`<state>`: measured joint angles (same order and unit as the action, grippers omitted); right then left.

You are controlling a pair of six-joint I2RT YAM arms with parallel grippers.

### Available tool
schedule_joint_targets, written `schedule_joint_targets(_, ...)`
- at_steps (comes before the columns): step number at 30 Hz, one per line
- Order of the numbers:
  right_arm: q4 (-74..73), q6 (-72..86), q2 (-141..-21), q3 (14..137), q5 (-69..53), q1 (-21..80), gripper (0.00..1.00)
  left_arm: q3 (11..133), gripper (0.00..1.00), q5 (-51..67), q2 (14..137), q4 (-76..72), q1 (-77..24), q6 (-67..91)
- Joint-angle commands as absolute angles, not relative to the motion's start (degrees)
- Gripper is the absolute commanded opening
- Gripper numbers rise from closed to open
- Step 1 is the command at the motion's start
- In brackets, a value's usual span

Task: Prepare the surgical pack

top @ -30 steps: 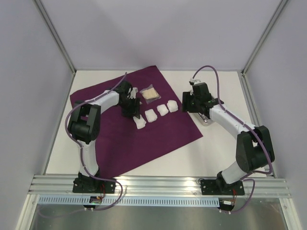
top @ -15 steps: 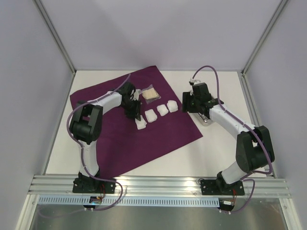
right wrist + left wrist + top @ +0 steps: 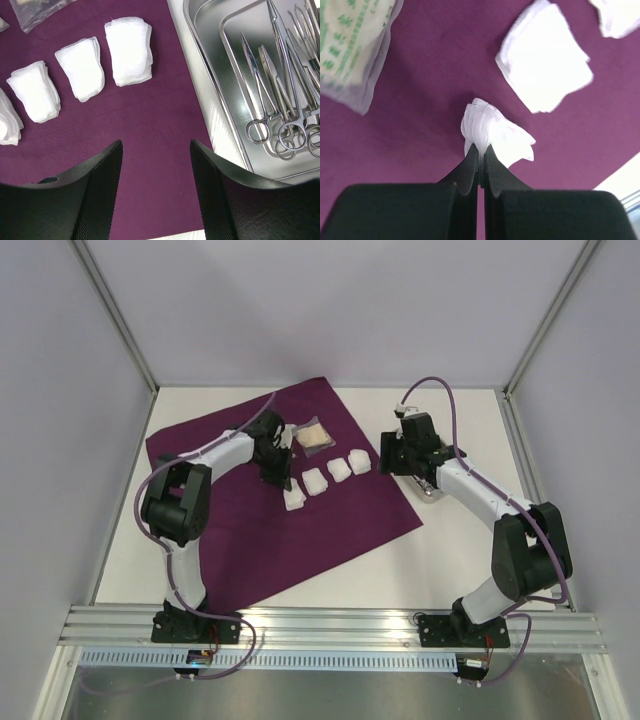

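The deep-purple cloth [image 3: 300, 530] lies spread on the table. Several white gauze pads sit on it in a slanted row [image 3: 339, 469]. My left gripper [image 3: 284, 480] [image 3: 480, 148] is shut on the edge of the left-end gauze pad [image 3: 492, 129], which bunches up at the fingertips. A clear packet [image 3: 312, 434] [image 3: 350, 50] lies just beyond. My right gripper [image 3: 402, 456] [image 3: 156, 145] hangs open over the cloth's right edge, holding nothing. Next to it stands the steel tray [image 3: 216, 125] with several scissor-like instruments [image 3: 272, 95].
Bare white table surrounds the cloth, with grey walls on three sides. In the top view the right arm covers most of the tray [image 3: 430, 492]. Three other gauze pads [image 3: 129, 50] lie apart from both grippers.
My left gripper has closed on the left-end gauze pad, pinching it into a bunch. The right arm has not moved.
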<state>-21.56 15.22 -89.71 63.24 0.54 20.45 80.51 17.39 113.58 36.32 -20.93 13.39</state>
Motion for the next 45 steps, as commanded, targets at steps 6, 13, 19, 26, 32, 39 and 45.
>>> schedule_joint_targets(6, -19.34, 16.52, -89.30, 63.37, 0.97, 20.74, 0.59, 82.00, 0.00, 22.33, 101.78, 37.88, -23.37, 12.57)
schedule_joint_targets(13, -18.72, 17.05, -89.47, 63.54, -2.11, 21.62, 0.59, 85.95, 0.00, 28.22, 106.34, 35.51, -24.17, 15.47)
schedule_joint_targets(19, -18.20, 17.58, -89.65, 63.28, -3.07, 22.32, 0.59, 89.72, 0.00, 28.92, 112.75, 32.87, -24.17, 16.61)
schedule_joint_targets(26, -15.47, 17.49, -90.52, 62.84, -6.85, 23.99, 0.59, 90.79, 0.00, 27.08, 115.66, 29.44, -24.08, 16.08)
schedule_joint_targets(32, -8.72, 19.60, -96.05, 65.21, -15.73, 25.75, 0.61, 90.26, 0.00, 24.79, 118.29, 29.53, -24.08, 16.61)
schedule_joint_targets(39, -5.63, 22.50, -105.37, 71.54, -18.02, 28.38, 0.61, 91.67, 0.00, 22.06, 121.20, 28.22, -23.91, 15.73)
schedule_joint_targets(45, -5.36, 23.81, -112.31, 76.98, -20.47, 29.53, 0.59, 91.23, 0.00, 21.09, 121.73, 28.30, -23.29, 15.56)
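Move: The left gripper already pinches the first gauze; the next gauze, its goal, lies about 6 cm to its right, 3 cm ahead and 2 cm lower. From the left hand, the third gauze is 12 cm right and 6 cm ahead, the green bag 10 cm ahead and 4 cm left. From the open right hand, that next gauze lies some 19 cm left, 2 cm ahead and 9 cm below, with the third gauze 12 cm left and 5 cm ahead. Keep the left fingers shut on the first gauze, lift it about 9 cm while carrying it right, then ease forward and lower it onto the next gauze without letting go. Partway through, sweep the open right gripper some 14 cm left towards the two gauzes, sinking as it goes and turning a little counter-clockwise, and stop short of them. ##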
